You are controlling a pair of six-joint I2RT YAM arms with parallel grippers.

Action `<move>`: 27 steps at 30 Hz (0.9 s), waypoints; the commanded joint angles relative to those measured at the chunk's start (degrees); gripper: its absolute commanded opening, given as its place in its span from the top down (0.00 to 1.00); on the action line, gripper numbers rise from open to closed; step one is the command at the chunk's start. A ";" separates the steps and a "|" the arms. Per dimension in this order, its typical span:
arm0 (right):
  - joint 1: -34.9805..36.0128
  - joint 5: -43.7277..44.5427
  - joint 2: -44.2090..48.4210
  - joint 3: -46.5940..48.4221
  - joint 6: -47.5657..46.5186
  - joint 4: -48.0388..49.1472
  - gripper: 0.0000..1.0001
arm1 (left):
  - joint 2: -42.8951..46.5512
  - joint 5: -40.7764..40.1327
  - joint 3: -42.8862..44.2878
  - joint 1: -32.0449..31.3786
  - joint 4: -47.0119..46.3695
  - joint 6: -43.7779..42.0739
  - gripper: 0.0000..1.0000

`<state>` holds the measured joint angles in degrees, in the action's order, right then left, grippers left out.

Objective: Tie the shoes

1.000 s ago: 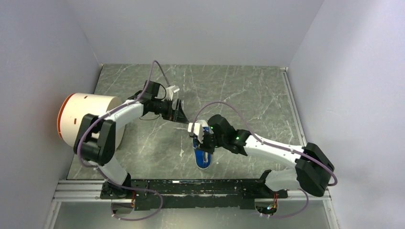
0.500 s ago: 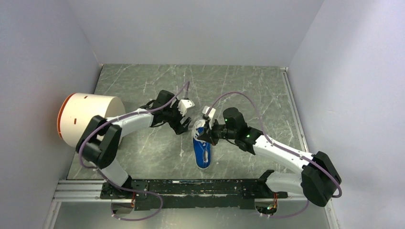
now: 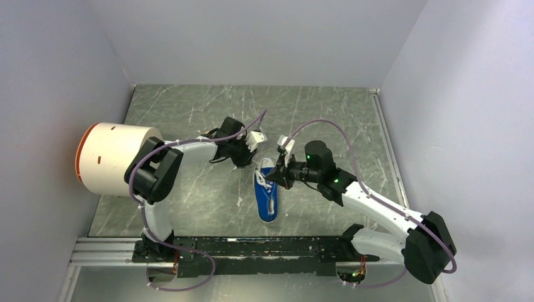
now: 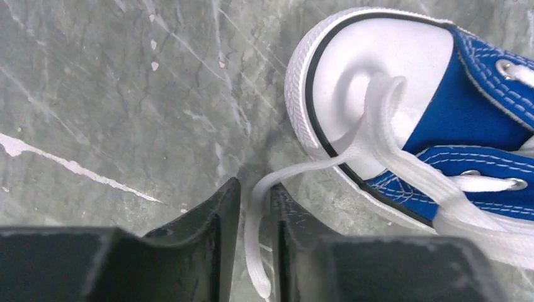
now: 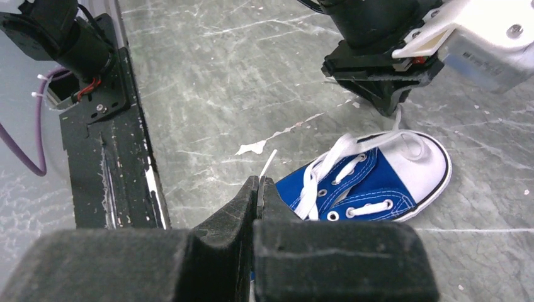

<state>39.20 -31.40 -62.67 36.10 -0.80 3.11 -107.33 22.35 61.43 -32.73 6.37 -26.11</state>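
Note:
The blue shoe lies on the marble table, its white toe cap pointing away from the arm bases. My left gripper is low on the table just left of the toe. Its jaws stand a narrow gap apart, with a loose white lace running down between them from the toe cap. My right gripper hovers at the right side of the shoe. It is shut on a thin lace end that sticks out past the tips.
A big white cylinder with an orange rim lies at the left of the table. A black rail runs along the near edge. A small white scrap lies left of the shoe. Grey walls enclose three sides.
My left arm swung right and down to the shoe's toe, and its wide-open jaws narrowed round the lace. My right gripper, shut throughout, rose higher above the table.

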 commanded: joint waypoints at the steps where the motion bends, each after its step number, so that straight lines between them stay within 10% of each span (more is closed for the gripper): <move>1: -0.46 -0.26 3.30 -0.71 2.63 -1.40 1.00 | 0.76 -2.76 1.04 -0.23 6.70 2.81 0.78; 4: -0.60 0.70 6.31 -0.95 3.68 -5.23 1.00 | 6.77 -4.31 -2.87 -0.23 8.95 6.82 0.95; 14: -0.93 23.69 15.42 4.31 21.03 -25.31 1.00 | 35.99 -5.25 -11.29 -0.21 18.56 25.36 0.95; 27: -1.40 50.25 14.13 9.40 36.63 -41.08 1.00 | 47.49 -20.77 -15.73 -0.23 31.75 54.38 0.95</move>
<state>38.30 12.23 -49.93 47.16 30.33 -35.77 -63.70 10.55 46.28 -32.73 30.79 18.11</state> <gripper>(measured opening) 0.008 0.055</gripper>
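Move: The loose lace end hangs between the left hand's half-closed fingers, practically at the hand point; the toe cap is about 7 cm to its right, level ahead, and the lace crossing about 7 cm right, 7 cm back and 4 cm higher. The right hand, already shut on the other lace, has the crossing some 6 cm ahead and 11 cm below, neither left nor right, and the toe cap about 14 cm ahead, 14 cm below, straight ahead. Left hand pinches lace, then goes 12 cm back, up and left; right draws its lace 13 cm right. ##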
